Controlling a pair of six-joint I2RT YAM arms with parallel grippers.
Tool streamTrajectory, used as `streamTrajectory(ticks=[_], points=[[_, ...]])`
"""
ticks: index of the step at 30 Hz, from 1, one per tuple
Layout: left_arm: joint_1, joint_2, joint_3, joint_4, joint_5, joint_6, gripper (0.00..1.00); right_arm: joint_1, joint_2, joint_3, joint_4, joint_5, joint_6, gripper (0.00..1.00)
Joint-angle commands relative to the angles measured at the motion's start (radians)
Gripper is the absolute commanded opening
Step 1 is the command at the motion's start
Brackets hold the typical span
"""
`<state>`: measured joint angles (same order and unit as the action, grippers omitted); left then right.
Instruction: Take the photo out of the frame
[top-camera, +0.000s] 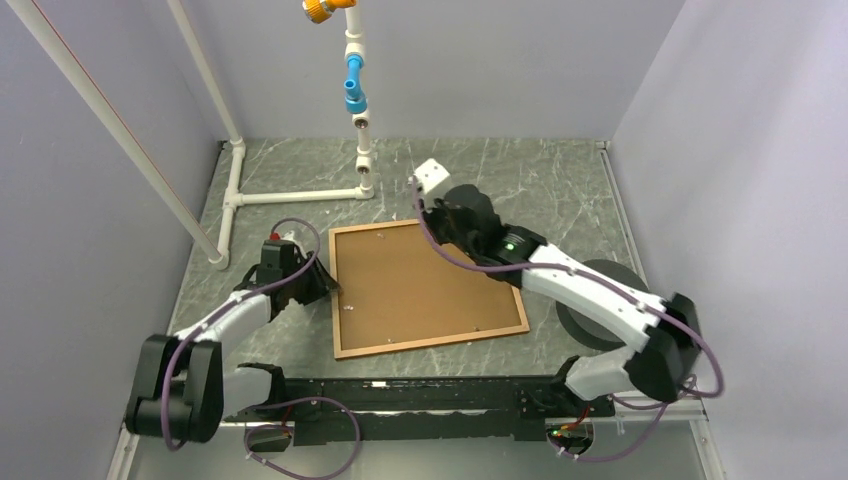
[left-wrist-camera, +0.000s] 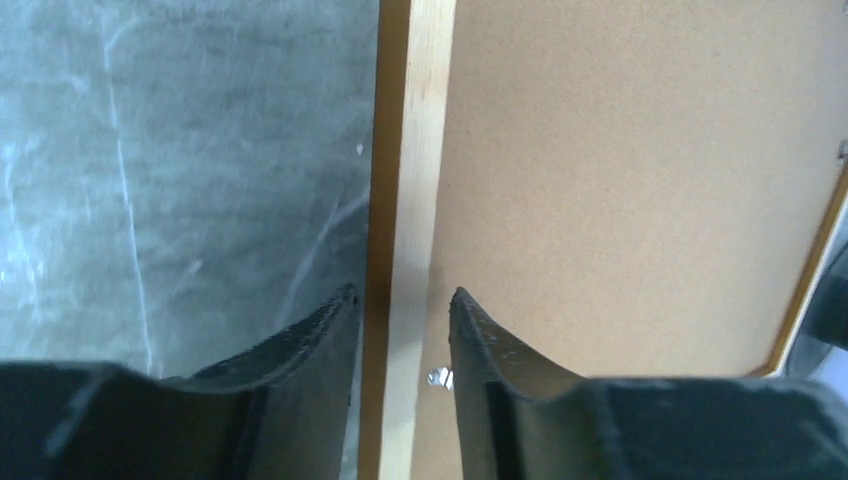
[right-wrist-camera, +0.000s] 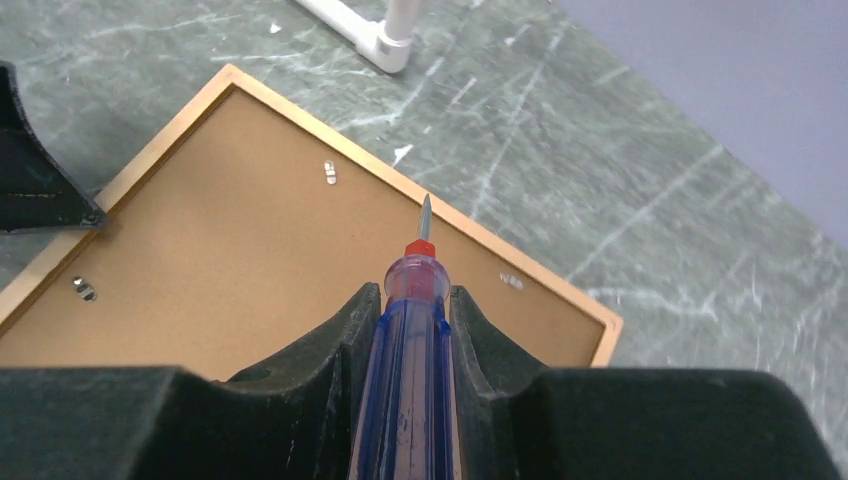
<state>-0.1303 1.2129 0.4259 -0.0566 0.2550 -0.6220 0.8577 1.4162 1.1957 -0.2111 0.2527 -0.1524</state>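
The frame (top-camera: 432, 340) lies face down in the middle of the table, its brown backing board (top-camera: 415, 285) up. The photo is hidden under the board. My left gripper (top-camera: 328, 285) straddles the frame's left rail (left-wrist-camera: 415, 200), one finger outside on the table, the other on the board side, open around the rail. My right gripper (top-camera: 437, 212) is shut on a blue-handled screwdriver (right-wrist-camera: 410, 360). It hovers over the frame's far right part, with the tip (right-wrist-camera: 426, 205) pointing at the far rail. Small metal clips (right-wrist-camera: 330, 172) sit along the board's edges.
A white pipe structure (top-camera: 290, 196) stands at the far left, its upright carrying blue and orange fittings (top-camera: 355, 90). A dark round disc (top-camera: 600, 300) lies right of the frame under my right arm. Grey walls close in on three sides.
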Motion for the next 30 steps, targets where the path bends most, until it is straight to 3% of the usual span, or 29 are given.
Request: streamTrajectory(ticks=[1, 5, 8, 13, 16, 20, 22, 24, 27, 30], points=[[-0.003, -0.151, 0.063, -0.186, -0.023, -0.035, 0.46, 0.003, -0.165, -0.13, -0.04, 0.129, 0.188, 0.0], [-0.006, -0.272, 0.069, -0.314, -0.037, -0.099, 0.6, 0.002, -0.346, -0.261, -0.077, 0.127, 0.309, 0.0], [-0.046, -0.363, 0.052, -0.345, -0.015, -0.175, 0.61, 0.001, -0.465, -0.324, -0.089, 0.072, 0.397, 0.0], [-0.353, -0.417, 0.051, -0.339, -0.12, -0.396, 0.6, 0.0, -0.591, -0.385, -0.104, 0.035, 0.419, 0.0], [-0.573, -0.347, 0.098, -0.37, -0.239, -0.563, 0.58, 0.001, -0.63, -0.401, -0.119, 0.059, 0.395, 0.0], [-0.841, -0.206, 0.189, -0.459, -0.382, -0.864, 0.48, 0.0, -0.671, -0.407, -0.117, 0.039, 0.413, 0.0], [-0.943, -0.143, 0.224, -0.461, -0.434, -0.997, 0.55, 0.0, -0.69, -0.415, -0.106, 0.024, 0.412, 0.0], [-0.99, -0.078, 0.254, -0.461, -0.419, -1.156, 0.73, 0.0, -0.707, -0.409, -0.12, 0.021, 0.417, 0.0], [-0.996, 0.05, 0.305, -0.458, -0.277, -1.326, 0.77, 0.0, -0.751, -0.417, -0.127, 0.005, 0.427, 0.0], [-1.016, 0.14, 0.325, -0.396, -0.243, -1.412, 0.76, 0.0, -0.801, -0.432, -0.137, -0.02, 0.438, 0.0]])
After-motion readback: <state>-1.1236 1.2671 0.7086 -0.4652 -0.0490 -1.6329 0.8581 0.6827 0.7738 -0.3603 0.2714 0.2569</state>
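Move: The left hand, its fingers astride the frame's left rail, has its next spot on the near rail about 14 cm back and 20 cm to its right, at its own height; the near-left tab lies 13 cm back and 15 cm right. From the right hand, holding the screwdriver, the frame's middle is some 4 cm back, straight below by 22 cm; the far-left tab is 10 cm ahead and 14 cm left, the far-right tab 13 cm ahead and 8 cm right. Up off the left rail first, by about 7 cm with its fingers opening, the left hand then swings right and back around the frame's corner to hover open by the near rail, some 19 cm right and 16 cm back overall, sinking a little late and tipping down about 25 degrees. Meanwhile the right hand draws the still-gripped screwdriver back and right, away from the far-left tab, rolling left side up. ##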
